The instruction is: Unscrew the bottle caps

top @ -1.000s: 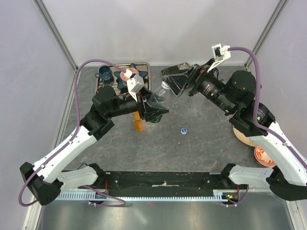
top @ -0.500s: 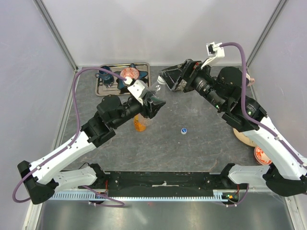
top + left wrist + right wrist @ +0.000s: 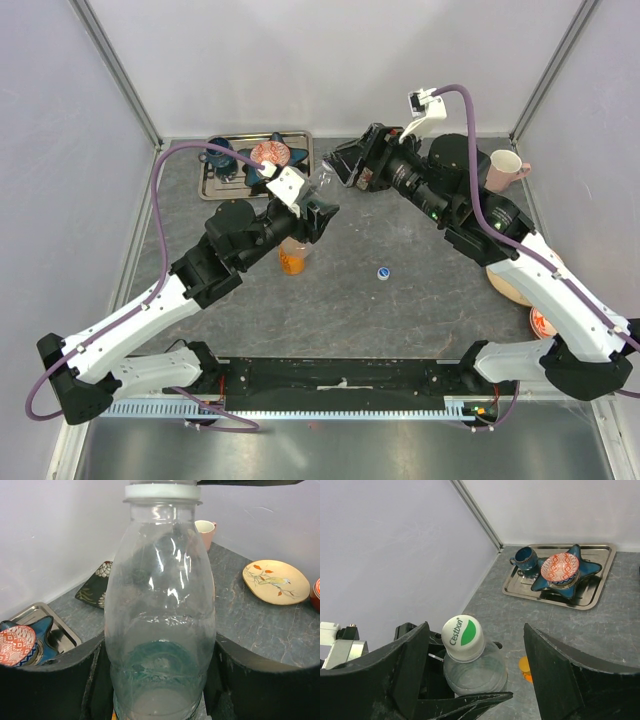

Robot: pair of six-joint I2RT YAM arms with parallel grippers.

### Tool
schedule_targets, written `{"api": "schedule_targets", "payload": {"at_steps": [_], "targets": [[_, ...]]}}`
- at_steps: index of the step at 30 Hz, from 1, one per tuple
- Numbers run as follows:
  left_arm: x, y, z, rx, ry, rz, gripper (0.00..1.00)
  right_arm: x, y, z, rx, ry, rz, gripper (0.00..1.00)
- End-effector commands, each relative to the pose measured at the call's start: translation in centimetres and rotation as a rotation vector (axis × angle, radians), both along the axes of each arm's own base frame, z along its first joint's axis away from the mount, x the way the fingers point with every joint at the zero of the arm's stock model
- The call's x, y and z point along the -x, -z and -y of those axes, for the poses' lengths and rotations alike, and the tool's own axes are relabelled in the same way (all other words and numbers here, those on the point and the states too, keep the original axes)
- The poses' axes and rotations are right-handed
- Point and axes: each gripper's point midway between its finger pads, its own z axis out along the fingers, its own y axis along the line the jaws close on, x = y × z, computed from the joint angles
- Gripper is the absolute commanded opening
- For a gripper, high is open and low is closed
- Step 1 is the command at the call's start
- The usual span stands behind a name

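My left gripper (image 3: 320, 213) (image 3: 160, 680) is shut on the lower body of a clear plastic bottle (image 3: 160, 605) (image 3: 322, 186), held off the table and tilted toward the right arm. Its green-and-white cap (image 3: 463, 636) (image 3: 162, 491) is screwed on. My right gripper (image 3: 476, 642) (image 3: 346, 166) is open, one finger on each side of that cap with a gap on both sides. A small orange bottle (image 3: 292, 258) stands below the left gripper, its orange cap (image 3: 526, 665) on. A blue-and-white cap (image 3: 383, 272) lies loose on the table.
A steel tray (image 3: 300, 140) (image 3: 600, 587) at the back left holds a blue mug, a star dish and a red patterned bowl. A pink mug (image 3: 503, 168) stands at the back right. Plates (image 3: 512, 285) (image 3: 276, 581) lie by the right wall.
The left arm has carried the clear bottle toward the back. The right gripper has swung left to straddle the cap and its jaws have narrowed a little.
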Motion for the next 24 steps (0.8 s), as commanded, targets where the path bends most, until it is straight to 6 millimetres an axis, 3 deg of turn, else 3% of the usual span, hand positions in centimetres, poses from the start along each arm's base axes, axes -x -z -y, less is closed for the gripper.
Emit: {"api": "schedule_targets", "payload": {"at_steps": [1, 24], "targets": [[-0.3, -1.0, -0.2, -0.002, -0.021, 0.052, 0.42, 0.2, -1.4, -0.3, -0.027, -0.014, 0.036, 0.82], [-0.2, -0.3, -0.1, -0.010, -0.016, 0.032, 0.42, -0.1, 0.3, -1.5, -0.003, -0.048, 0.016, 0.59]]}}
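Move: The right hand goes for the white cap of the upright bottle that the left hand holds by its body: the cap is level with the right hand point fore and aft, about 2 cm to its left and 1 cm lower. From the left hand it is some 10 cm straight above. The capped orange bottle stands about 12 cm left, 4 cm back and 40 cm below the right hand; a loose blue cap lies roughly 8 cm right, 5 cm back and 46 cm below that hand. The right fingers, wide open around the white cap, slowly draw together by about a quarter of their range while the hand eases some 1 cm to the left and about 1 cm down, bringing one finger up close beside the cap with a clear gap still left on the other side. The left hand stays in place with its grip unchanged, holding the bottle upright beneath the right hand, and neither wrist turns to any extent. ##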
